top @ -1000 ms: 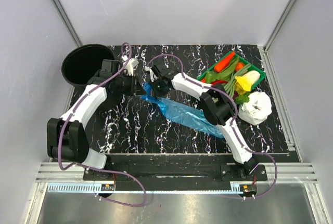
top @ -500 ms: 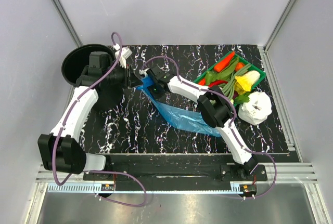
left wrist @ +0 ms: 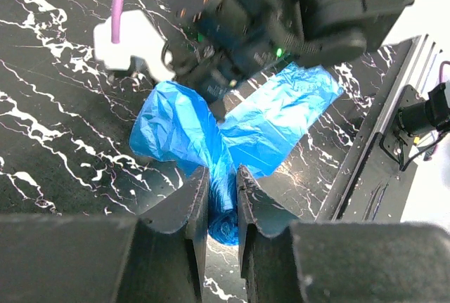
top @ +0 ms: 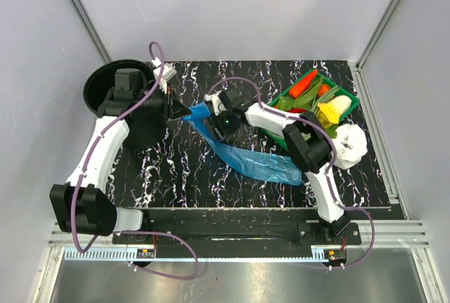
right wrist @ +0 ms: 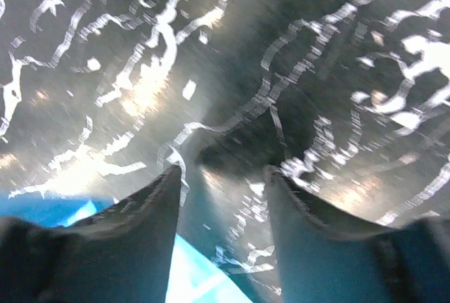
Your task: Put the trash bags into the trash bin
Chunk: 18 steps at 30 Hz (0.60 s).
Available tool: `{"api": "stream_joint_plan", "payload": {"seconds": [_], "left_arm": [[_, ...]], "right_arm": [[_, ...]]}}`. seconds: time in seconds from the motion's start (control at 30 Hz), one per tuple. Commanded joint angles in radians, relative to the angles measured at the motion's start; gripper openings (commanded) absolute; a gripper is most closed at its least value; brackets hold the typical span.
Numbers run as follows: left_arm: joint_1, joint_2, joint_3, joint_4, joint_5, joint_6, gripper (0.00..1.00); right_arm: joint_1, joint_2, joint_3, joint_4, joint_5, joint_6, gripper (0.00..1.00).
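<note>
One blue trash bag (top: pixel 253 159) lies stretched across the black marbled table, its left end bunched. My left gripper (top: pixel 180 110) is shut on that bunched end; in the left wrist view the blue film (left wrist: pixel 281 120) is pinched between the fingers of the left gripper (left wrist: pixel 221 173), a small wad showing behind them. The black trash bin (top: pixel 95 88) stands at the far left, partly covered by the left arm. My right gripper (top: pixel 211 106) hovers just right of the pinch. In the blurred right wrist view the right gripper (right wrist: pixel 221 173) is open with only table between its fingers, and blue film (right wrist: pixel 42 208) lies at the lower left.
A green tray (top: pixel 351 99) of vegetables stands at the back right, with a white crumpled plastic lump (top: pixel 348 145) in front of it. The right arm's wrist (left wrist: pixel 281 22) hangs close above the bag, right next to the left gripper.
My right gripper has opened and let go of the bag, shifting a little to the right. The left arm swung towards the bin earlier and now holds almost still with the bag's end.
</note>
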Motion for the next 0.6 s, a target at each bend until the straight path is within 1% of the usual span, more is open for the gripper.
{"api": "stream_joint_plan", "payload": {"seconds": [0.0,0.13,0.23,0.27,0.3,0.33,0.47,0.57], "left_arm": [[0.003,0.019,0.010,0.024,0.044,0.038,0.00],[0.002,0.019,-0.020,0.076,0.043,0.008,0.00],[0.000,0.033,-0.031,0.104,0.044,-0.021,0.00],[0.002,0.037,-0.036,0.115,0.050,-0.037,0.00],[0.002,0.041,-0.042,0.133,0.055,-0.050,0.00],[0.000,0.042,-0.048,0.150,0.056,-0.070,0.00],[0.000,0.047,-0.062,0.233,0.041,-0.172,0.00],[0.000,0.044,-0.083,0.318,0.029,-0.257,0.00]], "right_arm": [[-0.071,-0.112,-0.031,-0.106,-0.039,-0.048,0.62],[-0.071,-0.226,-0.068,-0.131,0.020,-0.097,0.65],[-0.071,-0.321,-0.116,-0.099,-0.037,-0.120,0.67],[-0.073,-0.356,-0.139,-0.062,-0.064,-0.117,0.75],[-0.073,-0.382,-0.169,-0.027,-0.110,-0.106,0.91],[-0.073,-0.402,-0.185,-0.002,-0.155,-0.097,1.00],[-0.073,-0.409,-0.176,0.009,-0.324,-0.033,1.00],[-0.071,-0.409,-0.200,0.067,-0.399,0.013,1.00]]}}
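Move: The trash bag is already pinched near its gathered mouth by the left hand; its free blue flap sticks out about 4 cm right of that hand and 1 cm below. From the right hand, low over the table, this flap lies roughly 22 cm up, 7 cm left and 6 cm back. The bag's flat tail lies about 13 cm right of the right hand and 11 cm back, the vegetable basket 28 cm right and 8 cm ahead. The bag's raised flap is what the right hand climbs towards: clear of the table, that hand first slips about 6 cm to its right, then rises some 14 cm, easing back and a little left again. Its half-open fingers spread wide and swing up about 15 degrees, pointing left. The left hand keeps its pinch and sinks about 2 cm. ##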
